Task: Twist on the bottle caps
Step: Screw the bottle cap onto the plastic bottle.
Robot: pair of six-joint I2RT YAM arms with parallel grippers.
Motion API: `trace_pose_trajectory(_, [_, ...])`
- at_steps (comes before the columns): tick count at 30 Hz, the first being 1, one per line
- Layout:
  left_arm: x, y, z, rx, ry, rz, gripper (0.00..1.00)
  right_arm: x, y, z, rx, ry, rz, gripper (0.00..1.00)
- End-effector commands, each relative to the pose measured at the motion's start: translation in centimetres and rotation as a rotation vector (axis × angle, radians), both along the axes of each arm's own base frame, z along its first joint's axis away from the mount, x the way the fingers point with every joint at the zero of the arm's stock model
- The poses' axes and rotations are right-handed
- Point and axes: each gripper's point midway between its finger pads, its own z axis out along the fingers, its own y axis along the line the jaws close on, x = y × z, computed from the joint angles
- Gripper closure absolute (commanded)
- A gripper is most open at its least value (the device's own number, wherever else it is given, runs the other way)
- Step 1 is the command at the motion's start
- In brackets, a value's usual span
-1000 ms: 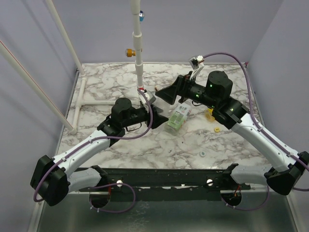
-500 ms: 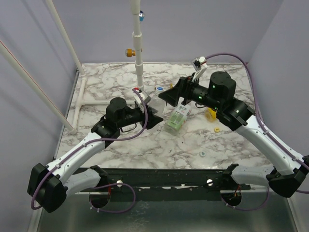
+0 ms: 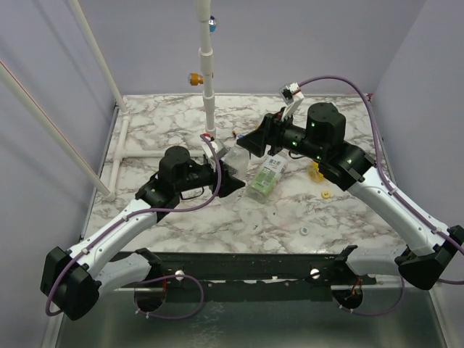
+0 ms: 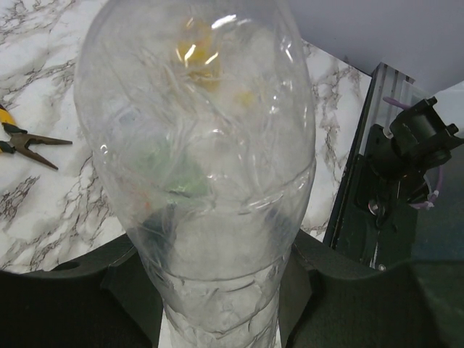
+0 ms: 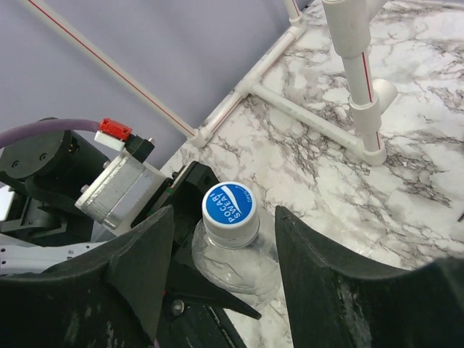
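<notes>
My left gripper is shut on the lower body of a clear bottle and holds it upright. A blue cap sits on that bottle's neck. The right gripper is open, with a finger on each side of the blue cap and a gap on both sides. From above, the right gripper hovers over the left gripper. A bottle with a green-and-white label lies on the table just to the right. A yellow cap and a whitish cap lie loose further right.
A white pipe stand rises behind the grippers, and its pipe frame lies along the table's left side. Yellow-handled pliers lie on the marble. Purple walls close in the table at the back and sides.
The left arm carried the clear bottle a little left and has since held still. The right gripper moved over the bottle's neck and its jaws have narrowed around the blue cap.
</notes>
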Motion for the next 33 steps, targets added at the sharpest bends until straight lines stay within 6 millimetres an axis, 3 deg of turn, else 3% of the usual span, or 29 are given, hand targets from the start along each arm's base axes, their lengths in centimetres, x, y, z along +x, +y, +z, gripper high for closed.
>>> trace_pose_trajectory(1, [-0.6,-0.3,2.6,-0.041,-0.052,-0.04,1.0,0.0,0.3,0.0,-0.012,-0.002,0.023,0.4])
trace_pose_trajectory(12, [-0.7,-0.2,2.2,-0.036,-0.044,-0.039,1.0,0.3,0.5,0.0,0.005,-0.001,0.015,0.48])
trace_pose_trajectory(22, [0.1,-0.1,2.4,-0.034,-0.049,-0.006,1.0,0.4,0.9,-0.9,0.01,0.044,0.013,0.69])
trace_pose_trajectory(27, [2.1,0.4,1.6,0.0,-0.068,0.121,1.0,1.3,0.0,-1.5,-0.002,0.092,-0.079,0.79])
trace_pose_trajectory(33, [4.8,-0.3,1.7,0.083,-0.213,0.393,1.0,3.1,-1.1,-4.3,-0.054,0.217,-0.241,0.87])
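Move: The blue cap, already on the neck of the bottle the left hand holds, sits almost between the right hand's open fingers: level fore and aft, about 1 cm left and 1 cm lower. From the left hand the cap is some 12 cm up, 5 cm ahead and 2 cm right. The green-labelled bottle lies roughly 13 cm ahead, 7 cm right and 34 cm below the right hand; the pliers about 27 cm ahead, 2 cm right and 37 cm below. Right hand sinks 1.5 cm, pinches the cap, starts turning clockwise; left turns its bottle some 10 degrees counter-clockwise. ##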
